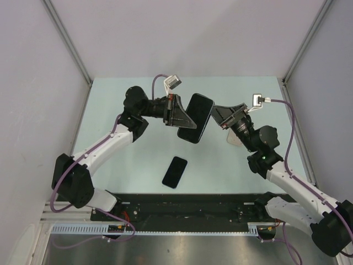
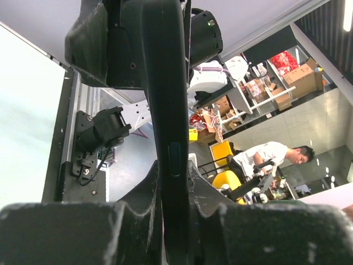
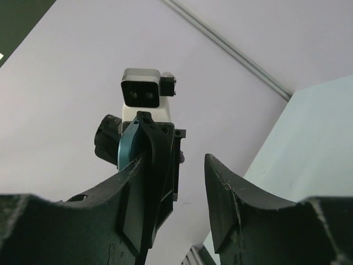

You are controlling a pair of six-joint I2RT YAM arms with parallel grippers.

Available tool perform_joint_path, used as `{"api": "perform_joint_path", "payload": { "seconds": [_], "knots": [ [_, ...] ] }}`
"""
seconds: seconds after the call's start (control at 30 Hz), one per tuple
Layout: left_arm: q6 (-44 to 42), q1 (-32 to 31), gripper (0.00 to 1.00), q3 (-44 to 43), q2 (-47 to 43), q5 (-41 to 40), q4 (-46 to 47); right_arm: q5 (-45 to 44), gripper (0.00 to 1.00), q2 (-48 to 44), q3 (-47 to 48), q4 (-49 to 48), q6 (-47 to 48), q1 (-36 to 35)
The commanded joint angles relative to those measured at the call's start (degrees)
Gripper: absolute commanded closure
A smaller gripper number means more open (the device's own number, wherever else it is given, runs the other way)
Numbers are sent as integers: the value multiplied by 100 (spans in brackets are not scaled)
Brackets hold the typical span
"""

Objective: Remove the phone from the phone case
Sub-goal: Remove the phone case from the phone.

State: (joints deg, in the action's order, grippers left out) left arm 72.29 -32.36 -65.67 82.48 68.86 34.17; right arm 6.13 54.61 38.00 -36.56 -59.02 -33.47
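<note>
My left gripper (image 1: 185,118) is shut on a black phone case (image 1: 196,117) and holds it up above the table, roughly upright. In the left wrist view the case (image 2: 168,110) runs edge-on between the two fingers (image 2: 138,210). My right gripper (image 1: 217,114) is at the case's right edge, and it is open. In the right wrist view a blue-grey phone edge (image 3: 126,148) shows beside the black case rim (image 3: 157,160), which lies against one finger (image 3: 110,199). The other finger (image 3: 231,193) stands apart with a bare gap between them.
A second dark phone-shaped slab (image 1: 175,171) lies flat on the pale green table (image 1: 110,105), near the front and below the held case. Grey walls close in the left, right and back. A black rail (image 1: 187,207) runs along the near edge.
</note>
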Motion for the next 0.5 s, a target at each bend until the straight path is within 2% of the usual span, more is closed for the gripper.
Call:
{"api": "perform_joint_path", "payload": {
  "seconds": [0.0,0.17,0.27,0.3,0.4,0.47],
  "knots": [
    [-743,-95,100,-851,-505,-1129,845,2022,53,655,-478,1371,305,-335],
    [-462,-42,100,-772,-259,-1077,1152,2647,56,1086,-627,484,-12,-379],
    [-391,-42,100,-649,-118,-1067,1329,2858,66,1394,-767,-175,-319,-441],
    [-417,-25,100,-614,-92,-1076,1268,2876,78,1455,-802,-307,-398,-441],
    [-514,19,100,-482,-4,-1103,1206,2806,100,1588,-943,-712,-610,-441],
    [-576,45,100,-342,40,-1120,1171,2605,100,1588,-987,-730,-619,-432]
  ]
}}
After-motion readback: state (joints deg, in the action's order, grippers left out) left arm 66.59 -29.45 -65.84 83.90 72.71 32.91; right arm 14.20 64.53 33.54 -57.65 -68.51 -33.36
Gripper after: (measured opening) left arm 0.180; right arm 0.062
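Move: The phone case, already pinched in the left hand, shows its far right edge about 2 cm to the left of the open right hand and 1 cm back, roughly level with it. From the left hand that edge is some 7 cm to the right and 5 cm ahead. The black phone on the table lies about 15 cm left and 9 cm back of the right hand, some 30 cm down; the pale card is 11 cm to its right, 8 cm ahead, equally low. Leftward by some 3 cm, dipping slightly at the end, the right hand comes onto the case's far right edge while turning about 10 degrees counter-clockwise; its half-open fingers shut in the last part and pinch that edge. The left hand keeps its grip and carries the case about 2 cm down and forward, a little leftward. ##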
